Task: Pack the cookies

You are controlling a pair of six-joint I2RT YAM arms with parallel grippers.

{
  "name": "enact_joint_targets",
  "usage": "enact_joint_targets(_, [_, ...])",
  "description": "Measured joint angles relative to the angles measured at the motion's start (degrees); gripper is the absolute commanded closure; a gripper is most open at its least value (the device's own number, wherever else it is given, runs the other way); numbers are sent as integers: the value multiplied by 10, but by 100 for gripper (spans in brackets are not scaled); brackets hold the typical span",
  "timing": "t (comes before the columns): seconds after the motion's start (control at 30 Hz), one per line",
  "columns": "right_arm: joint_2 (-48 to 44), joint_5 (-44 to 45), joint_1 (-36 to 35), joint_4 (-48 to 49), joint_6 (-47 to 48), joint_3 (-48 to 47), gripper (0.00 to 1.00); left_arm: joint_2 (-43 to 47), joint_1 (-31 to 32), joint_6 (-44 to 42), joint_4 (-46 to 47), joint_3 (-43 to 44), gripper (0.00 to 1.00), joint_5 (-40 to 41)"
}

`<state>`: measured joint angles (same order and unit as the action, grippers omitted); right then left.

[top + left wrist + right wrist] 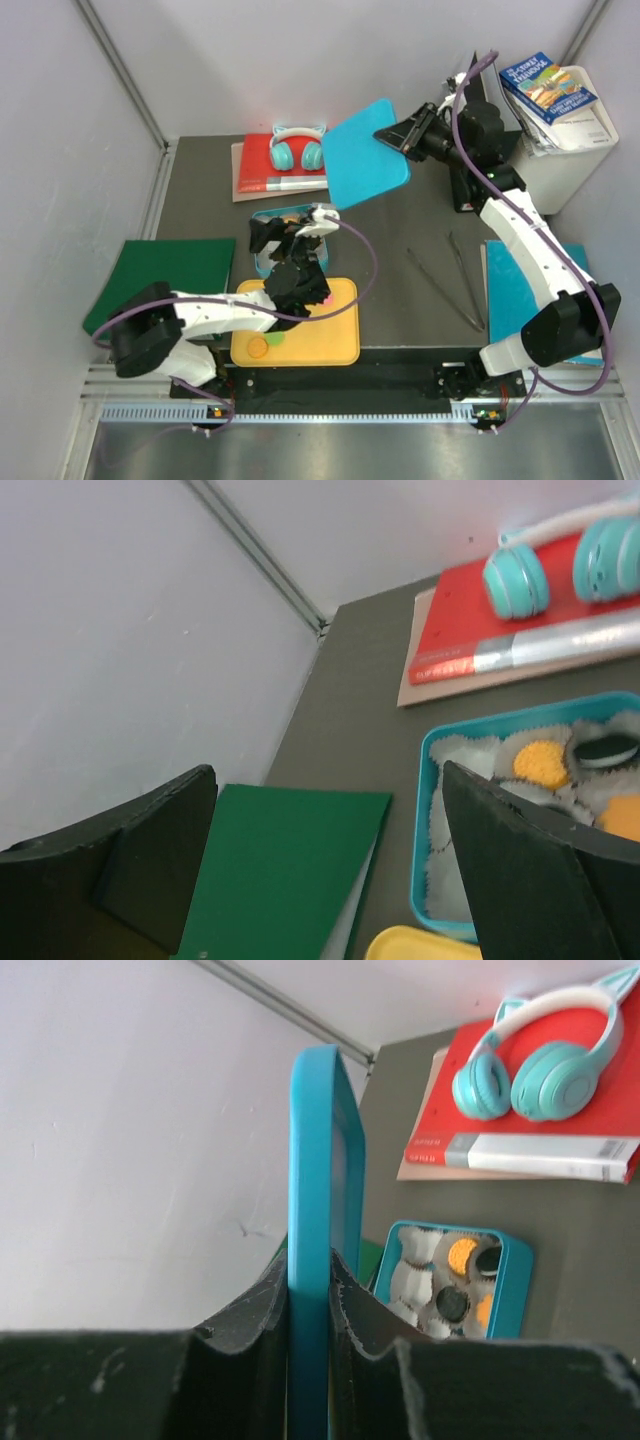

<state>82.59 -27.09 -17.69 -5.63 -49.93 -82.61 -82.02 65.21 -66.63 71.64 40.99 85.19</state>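
Observation:
A teal tin (pixel 256 217) holds grey paper cups and some cookies. In the left wrist view an orange cookie (pixel 541 763) and a black cookie (pixel 605 748) lie in its cups. My left gripper (pixel 285 232) hovers over the tin, open and empty (pixel 330 870). On the yellow tray (pixel 335 345) lie an orange cookie (pixel 258 347), a green cookie (pixel 275 338) and a pink cookie (pixel 327 298). My right gripper (pixel 395 135) is raised at the back, shut on the edge of the teal lid (pixel 365 150). In the right wrist view the lid (pixel 318 1180) stands on edge between the fingers (pixel 310 1300), with the tin (pixel 510 1280) below.
A red book with teal headphones (pixel 297 148) lies behind the tin. A green binder (pixel 165 275) is to the left and metal tweezers (pixel 455 275) to the right. A teal board (pixel 510 290) and a white box with a book (pixel 565 120) stand at the far right.

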Motion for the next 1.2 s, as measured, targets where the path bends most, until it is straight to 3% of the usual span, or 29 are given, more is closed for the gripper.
enact_joint_targets(0.1, [0,8,3,4,3,-14,92,59,-19,156,-117,5,2,1])
enact_joint_targets(0.17, [0,7,3,9,3,-21,92,105,-50,366,-348,56,2,-11])
enact_joint_targets(0.23, [0,4,3,12,3,-22,92,120,-111,578,-560,137,2,-94])
enact_joint_targets(0.33, [0,-5,3,16,3,-21,92,137,-276,834,-751,206,2,-288])
enact_joint_targets(0.37, [0,-9,3,19,3,-20,92,140,-315,852,-765,206,2,-303])
enact_joint_targets(0.57, [-5,-52,3,74,-8,53,91,142,-473,1048,-869,172,2,-597])
enact_joint_targets(0.73, [-1,-73,-10,102,-11,119,92,137,-531,1139,-888,118,7,-728])
enact_joint_targets(0.87, [13,-81,-44,137,-8,146,96,142,-556,1192,-898,60,38,-779])
enact_joint_targets(0.9, [20,-84,-53,153,-10,152,97,147,-561,1198,-899,46,60,-783])
enact_joint_targets(1.0, [45,-93,-69,219,-33,177,99,179,-570,1224,-912,3,93,-780])
enact_joint_targets(1.2, [154,-106,-74,407,-137,209,100,226,-570,1251,-939,-11,99,-743])
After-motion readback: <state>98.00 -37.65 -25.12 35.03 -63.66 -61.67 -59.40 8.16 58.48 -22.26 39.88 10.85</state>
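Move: From the right hand, which already grips the lid, the blue cookie box lies about 20 cm left, 2 cm back and 35 cm below; the red book with headphones is some 20 cm ahead and 16 cm left. The empty open left hand has the box about 10 cm ahead, 1 cm right and 24 cm below, the yellow tray 9 cm back and 3 cm right, and the green binder level ahead, 29 cm left. Right hand lowers the lid some 13 cm, leftward towards the box; the left sinks leftward, rolls and closes empty. ##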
